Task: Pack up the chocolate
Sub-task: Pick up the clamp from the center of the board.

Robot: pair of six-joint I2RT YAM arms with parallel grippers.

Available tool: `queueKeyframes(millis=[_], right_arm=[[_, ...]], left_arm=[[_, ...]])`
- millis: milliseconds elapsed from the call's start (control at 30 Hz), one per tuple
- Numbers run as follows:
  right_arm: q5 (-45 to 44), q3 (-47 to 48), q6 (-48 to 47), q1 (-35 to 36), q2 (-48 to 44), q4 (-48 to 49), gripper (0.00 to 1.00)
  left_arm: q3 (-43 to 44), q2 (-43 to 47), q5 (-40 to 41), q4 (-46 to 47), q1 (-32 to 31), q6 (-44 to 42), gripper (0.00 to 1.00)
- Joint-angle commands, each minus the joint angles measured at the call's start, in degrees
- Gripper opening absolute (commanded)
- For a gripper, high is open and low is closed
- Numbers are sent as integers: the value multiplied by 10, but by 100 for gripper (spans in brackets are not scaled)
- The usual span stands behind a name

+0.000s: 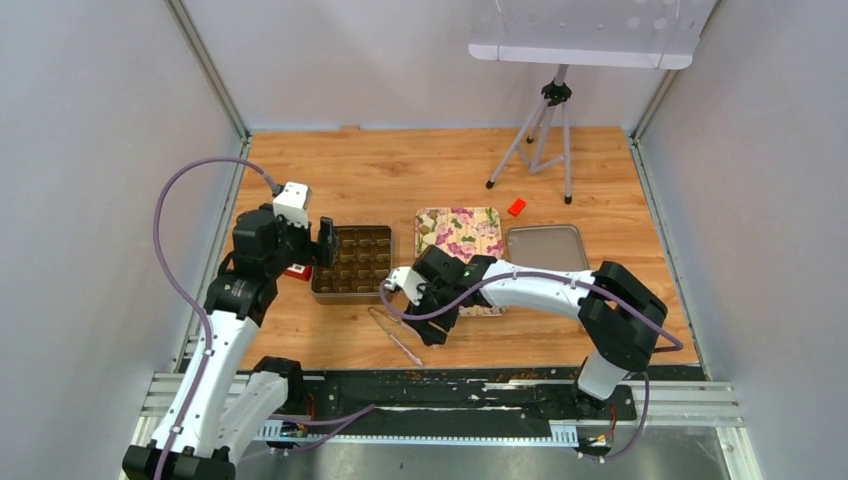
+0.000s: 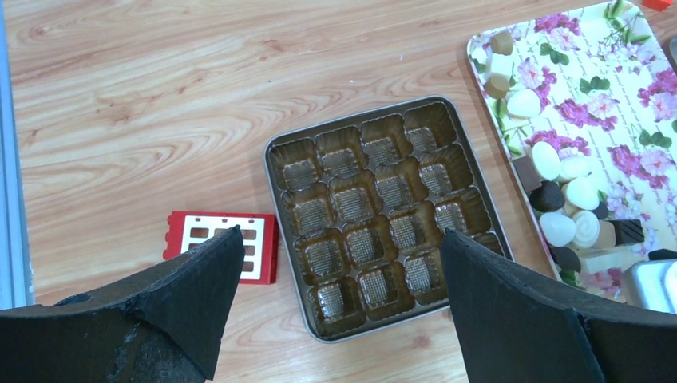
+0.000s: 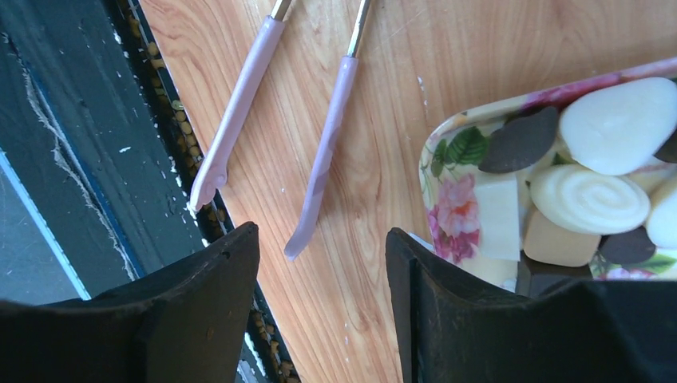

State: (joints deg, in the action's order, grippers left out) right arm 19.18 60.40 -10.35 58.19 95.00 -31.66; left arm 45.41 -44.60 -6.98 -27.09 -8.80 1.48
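The chocolate [image 2: 559, 199], a cluster of dark, cream and tan pieces, lies on a floral tray [image 2: 479, 72]. The right wrist view shows the chocolate [image 3: 607, 199] close up on the tray's corner [image 3: 437, 163]. A metal box [image 2: 383, 215] with brown cups holds nothing. My left gripper [image 2: 341, 231] hangs open over the box's left edge, empty. My right gripper [image 3: 321, 231] is open over the lilac tongs [image 3: 327, 152], with one handle between its fingers, holding nothing. From above, the box [image 1: 352, 262], the tray [image 1: 462, 232] and the tongs [image 1: 395, 335] lie in front of the arms.
A red and white block [image 2: 223, 243] lies left of the box. A grey metal lid [image 1: 545, 247] sits right of the tray, with a small red block [image 1: 516, 207] behind. A tripod [image 1: 540, 130] stands at the back. A black rail [image 3: 80, 159] runs along the near table edge.
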Motion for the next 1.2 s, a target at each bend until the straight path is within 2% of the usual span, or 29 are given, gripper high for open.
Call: queueKeyframes(millis=[0,267,433,500,633,700,800,967,1033,1167], right_arm=[[-18,25,10,15,21,26,58],[-58,20,16,26,52,34,54],[-84,-4,5,27,40,41,39],[-86,-17,-9,27,26,41,29],[-90,-36,-50,25,-17,30,1],[-88,-42,-75,17,-52,11,0],[-36,-32,-114,-11,-113,-55,0],[50,-26,-182,-63,-215,-133,0],[62,-40,-191,-92,-266,-122,0],[127,-68,-199,-175,-345,-78,0]], left_arm=[[-3,16,-8,25,8,6,100],[-4,34,-15,14,13,14,100],[2,41,-50,9,14,4,100],[5,43,-79,10,14,-2,100],[2,52,-166,21,14,-10,100],[-4,61,-223,40,14,-13,100],[-4,66,-293,72,14,-9,100],[48,22,-439,92,11,-10,100],[88,-7,-460,74,-1,-13,100],[225,-104,-441,-40,-58,-128,100]])
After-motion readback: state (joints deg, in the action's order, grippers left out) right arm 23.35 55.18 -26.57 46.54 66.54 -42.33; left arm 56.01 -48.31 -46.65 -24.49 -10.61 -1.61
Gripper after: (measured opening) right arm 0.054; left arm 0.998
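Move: Just under the right hand, about 3 cm down and perhaps 1 cm ahead, is the end of the clamp's outer handle, with the clamp running off to the left. The chocolates on the floral tray are some 11 cm ahead and 1 cm to the right; the moulded box's middle is about 14 cm ahead and 16 cm left. For the left hand, that handle is roughly 17 cm back, 20 cm right and 20 cm below. Sinking about 3 cm onto the clamp, the right hand shuts its part-open fingers on the outer handle near its end, then lifts some 13 cm, swinging about 7 cm to the right. The left hand, fingers kept wide open, moves right and up around 10 cm and a little back towards the clamp, turning about 40 degrees clockwise. ##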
